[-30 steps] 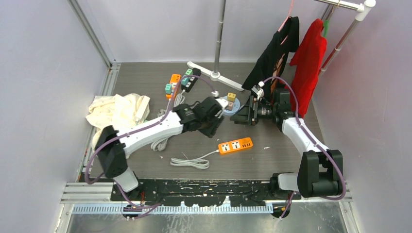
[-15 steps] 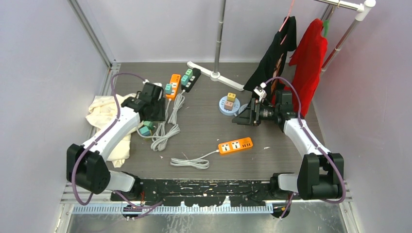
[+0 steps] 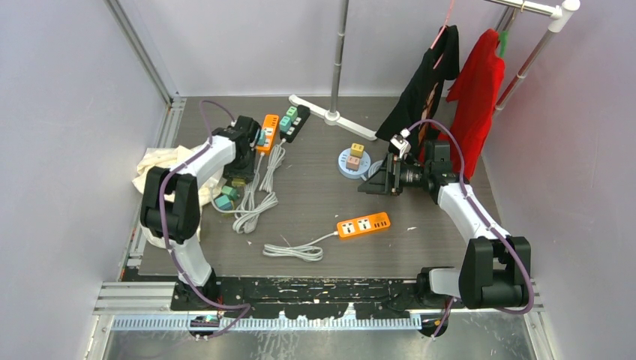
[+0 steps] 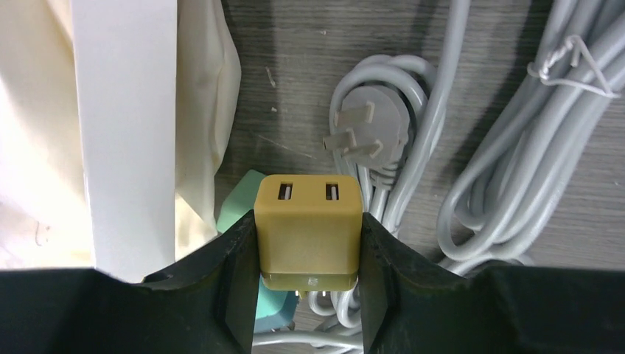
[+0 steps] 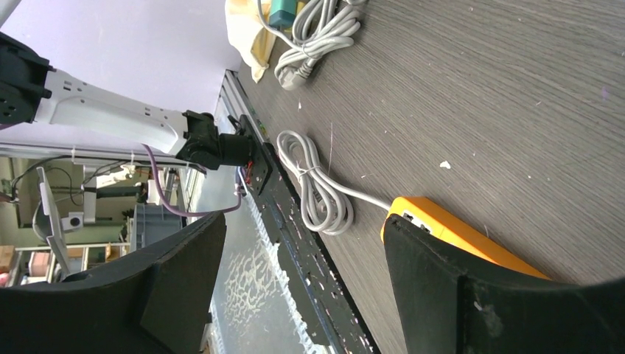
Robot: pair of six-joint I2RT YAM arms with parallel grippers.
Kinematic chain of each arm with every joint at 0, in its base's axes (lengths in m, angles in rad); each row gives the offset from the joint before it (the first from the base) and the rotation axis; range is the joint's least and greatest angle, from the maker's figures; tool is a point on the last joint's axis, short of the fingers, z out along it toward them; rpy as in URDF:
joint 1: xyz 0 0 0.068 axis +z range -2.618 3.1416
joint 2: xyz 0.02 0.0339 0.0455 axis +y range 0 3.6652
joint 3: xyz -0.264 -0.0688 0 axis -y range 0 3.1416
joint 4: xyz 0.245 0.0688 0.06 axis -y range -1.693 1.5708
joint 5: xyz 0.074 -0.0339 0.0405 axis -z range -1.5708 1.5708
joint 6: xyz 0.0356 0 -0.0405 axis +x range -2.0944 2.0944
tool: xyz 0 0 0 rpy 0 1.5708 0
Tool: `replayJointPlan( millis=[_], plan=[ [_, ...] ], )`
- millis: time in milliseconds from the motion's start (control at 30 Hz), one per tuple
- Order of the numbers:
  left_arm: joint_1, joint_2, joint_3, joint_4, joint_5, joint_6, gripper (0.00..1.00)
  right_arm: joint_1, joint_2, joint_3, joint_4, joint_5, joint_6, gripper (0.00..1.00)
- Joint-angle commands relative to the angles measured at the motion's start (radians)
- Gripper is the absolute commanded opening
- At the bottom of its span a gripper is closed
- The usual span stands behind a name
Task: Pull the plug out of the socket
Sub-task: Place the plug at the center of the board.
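My left gripper [image 4: 308, 259] is shut on a mustard-yellow plug [image 4: 308, 225] with two slots in its face, held clear of any socket above a teal plug [image 4: 237, 205] and grey cables. From above, this gripper [image 3: 240, 177] hangs over the left side of the table beside the cream cloth [image 3: 180, 171]. The round pale-blue socket [image 3: 343, 171] sits mid-table with a yellow plug [image 3: 358, 150] and a pink plug [image 3: 352, 160] standing in it. My right gripper [image 3: 373, 182] is open, just right of that socket, nothing between its fingers [image 5: 472, 295].
An orange power strip [image 3: 364, 224] with a coiled grey cable [image 3: 294, 251] lies near the front. An orange strip [image 3: 266, 133] and a black strip [image 3: 295, 124] carrying teal plugs lie at the back. Grey cable bundles [image 4: 508, 147] lie under my left gripper. Shirts [image 3: 472, 90] hang at right.
My left arm has swung from beside the round socket at mid-table over to the far left, and now sits a little further back. The right arm has barely moved.
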Motion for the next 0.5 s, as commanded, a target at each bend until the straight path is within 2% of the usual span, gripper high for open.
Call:
replayJointPlan(
  millis=[0,200,333,467],
  plan=[
    [0.024,0.035,0.066,-0.01,-0.028,0.026,0.21,-0.004,0.001,0.044,-0.016,0.0,-0.037,0.83],
    [0.036,0.046,0.056,-0.01,-0.022,0.013,0.59,-0.01,0.007,0.044,-0.023,0.001,-0.048,0.83],
    [0.038,0.034,0.062,-0.019,-0.012,0.01,0.68,-0.013,0.009,0.046,-0.024,0.0,-0.049,0.84],
    [0.039,-0.016,0.089,-0.059,0.032,-0.002,0.68,-0.014,0.007,0.049,-0.029,-0.005,-0.054,0.83]
  ],
)
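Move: The left hand still holds the yellow plug above a gap by the cream cloth, about 4 cm below and some 2 cm to its left. The green plug lies about 3 cm back and 3 cm left, the teal one some 5 cm back and 4 cm left; the grey cable plug is 2 cm ahead and 3 cm right. From the idle right hand the gap is roughly 36 cm left, 7 cm ahead and 15 cm below. The left hand eases about 1 cm down and left, then opens, letting go of the yellow plug. ##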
